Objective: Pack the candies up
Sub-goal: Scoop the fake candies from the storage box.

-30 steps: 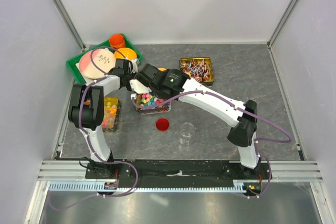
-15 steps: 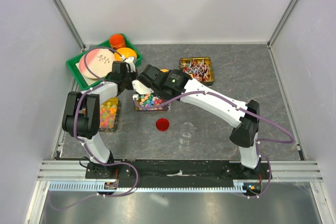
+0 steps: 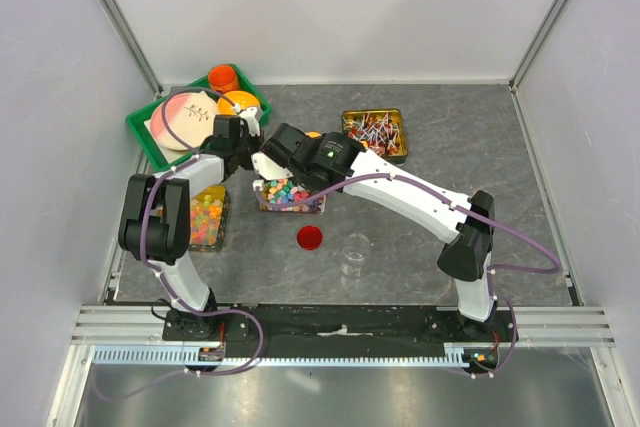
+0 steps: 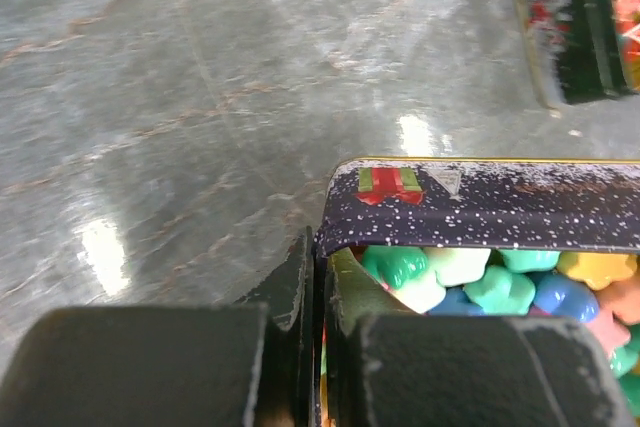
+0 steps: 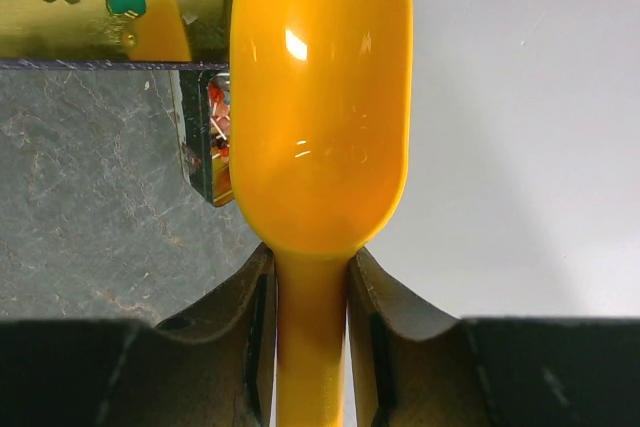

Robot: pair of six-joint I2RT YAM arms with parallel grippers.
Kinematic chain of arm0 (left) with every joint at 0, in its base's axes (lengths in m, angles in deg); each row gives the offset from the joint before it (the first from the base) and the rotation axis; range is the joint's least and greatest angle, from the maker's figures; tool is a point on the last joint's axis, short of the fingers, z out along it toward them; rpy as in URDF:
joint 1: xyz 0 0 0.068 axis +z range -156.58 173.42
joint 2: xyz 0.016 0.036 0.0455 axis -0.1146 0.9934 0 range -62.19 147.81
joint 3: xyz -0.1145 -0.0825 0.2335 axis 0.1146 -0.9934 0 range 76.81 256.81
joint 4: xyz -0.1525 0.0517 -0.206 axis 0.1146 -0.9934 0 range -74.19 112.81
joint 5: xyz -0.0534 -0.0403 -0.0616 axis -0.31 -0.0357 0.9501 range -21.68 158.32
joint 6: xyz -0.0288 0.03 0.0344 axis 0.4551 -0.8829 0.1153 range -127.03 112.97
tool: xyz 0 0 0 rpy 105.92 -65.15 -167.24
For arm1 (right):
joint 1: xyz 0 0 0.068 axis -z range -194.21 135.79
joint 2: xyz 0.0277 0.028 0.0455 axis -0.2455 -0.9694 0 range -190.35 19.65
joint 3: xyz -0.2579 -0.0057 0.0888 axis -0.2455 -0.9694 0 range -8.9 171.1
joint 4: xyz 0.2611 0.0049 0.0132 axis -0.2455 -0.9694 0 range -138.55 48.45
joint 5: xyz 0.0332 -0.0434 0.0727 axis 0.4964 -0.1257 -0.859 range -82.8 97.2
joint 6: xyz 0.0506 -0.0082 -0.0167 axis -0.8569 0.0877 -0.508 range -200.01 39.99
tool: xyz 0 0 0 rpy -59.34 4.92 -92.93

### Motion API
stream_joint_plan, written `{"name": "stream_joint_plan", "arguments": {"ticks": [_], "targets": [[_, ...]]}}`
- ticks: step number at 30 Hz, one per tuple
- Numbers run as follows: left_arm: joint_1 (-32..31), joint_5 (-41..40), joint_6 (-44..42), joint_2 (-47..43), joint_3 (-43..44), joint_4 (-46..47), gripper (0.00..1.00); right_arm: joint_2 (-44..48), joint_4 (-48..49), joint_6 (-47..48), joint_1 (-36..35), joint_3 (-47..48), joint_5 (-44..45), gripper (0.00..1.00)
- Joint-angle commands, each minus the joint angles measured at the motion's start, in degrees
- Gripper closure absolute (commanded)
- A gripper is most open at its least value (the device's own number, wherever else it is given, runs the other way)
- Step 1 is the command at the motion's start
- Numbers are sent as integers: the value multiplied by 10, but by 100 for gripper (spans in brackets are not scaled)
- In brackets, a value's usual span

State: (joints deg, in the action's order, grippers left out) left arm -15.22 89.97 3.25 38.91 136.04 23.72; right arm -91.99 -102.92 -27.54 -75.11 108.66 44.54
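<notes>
The candies [image 3: 286,190] are small pastel star pieces that fill a dark speckled tin [image 3: 315,210] at mid-table. In the left wrist view they [image 4: 470,282] lie just inside the tin's rim [image 4: 500,207]. My left gripper [image 4: 322,287] is shut on the tin's wall, one finger inside and one outside; from above it [image 3: 250,162] sits at the tin's far left corner. My right gripper [image 5: 310,317] is shut on the handle of an orange spoon [image 5: 320,97], held over the tin's far edge [image 3: 272,169]. The spoon's bowl shows its empty inside.
A tin of lollipops [image 3: 374,134] stands at the back right. A tin of gummies [image 3: 207,217] is on the left. A red lid [image 3: 310,237] and a clear jar [image 3: 355,249] lie nearer me. A green tray [image 3: 140,125] holds a plate, orange bowl and cup.
My left arm has swung its elbow out to the left while its gripper rose a little at the tin's corner. In the last half second nothing has visibly moved.
</notes>
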Motion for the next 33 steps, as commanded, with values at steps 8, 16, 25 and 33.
{"name": "stream_joint_plan", "arguments": {"ticks": [8, 16, 25, 33], "targets": [[6, 89, -5, 16, 59, -24, 98, 10, 6, -6, 0, 0, 25, 100], [15, 70, 10, 35, 70, -34, 99, 6, 7, -7, 0, -3, 26, 100], [-1, -183, 12, 42, 115, -106, 98, -17, 7, 9, 0, -15, 59, 100], [-8, -212, 18, 18, 109, -107, 98, -65, 13, 19, 0, -12, 74, 100]]}}
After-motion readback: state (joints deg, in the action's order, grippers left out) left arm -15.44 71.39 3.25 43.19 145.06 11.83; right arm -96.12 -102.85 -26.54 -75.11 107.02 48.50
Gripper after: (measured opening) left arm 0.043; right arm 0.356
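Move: The tin of star candies hangs from the left fingers by its left far corner, its middle about 7 cm right, 4 cm back and 3 cm below that hand. From the right hand, which holds the scoop, the candy tin's middle is some 7 cm left, 4 cm ahead and 20 cm below. The lollipop tin lies about 19 cm right of the candy tin and 10 cm farther out; the red cup, 4 cm right of it and 12 cm nearer. The candy tin, still pinched at its corner, barely shifts at first, then the left hand carries it about 5 cm left and slightly forward, sinking a little, while rolling its left side up and turning counter-clockwise, roughly 15 degrees each. The right hand waits, keeping its grip on the yellow scoop, then starts down about 3 cm with a slight roll. ##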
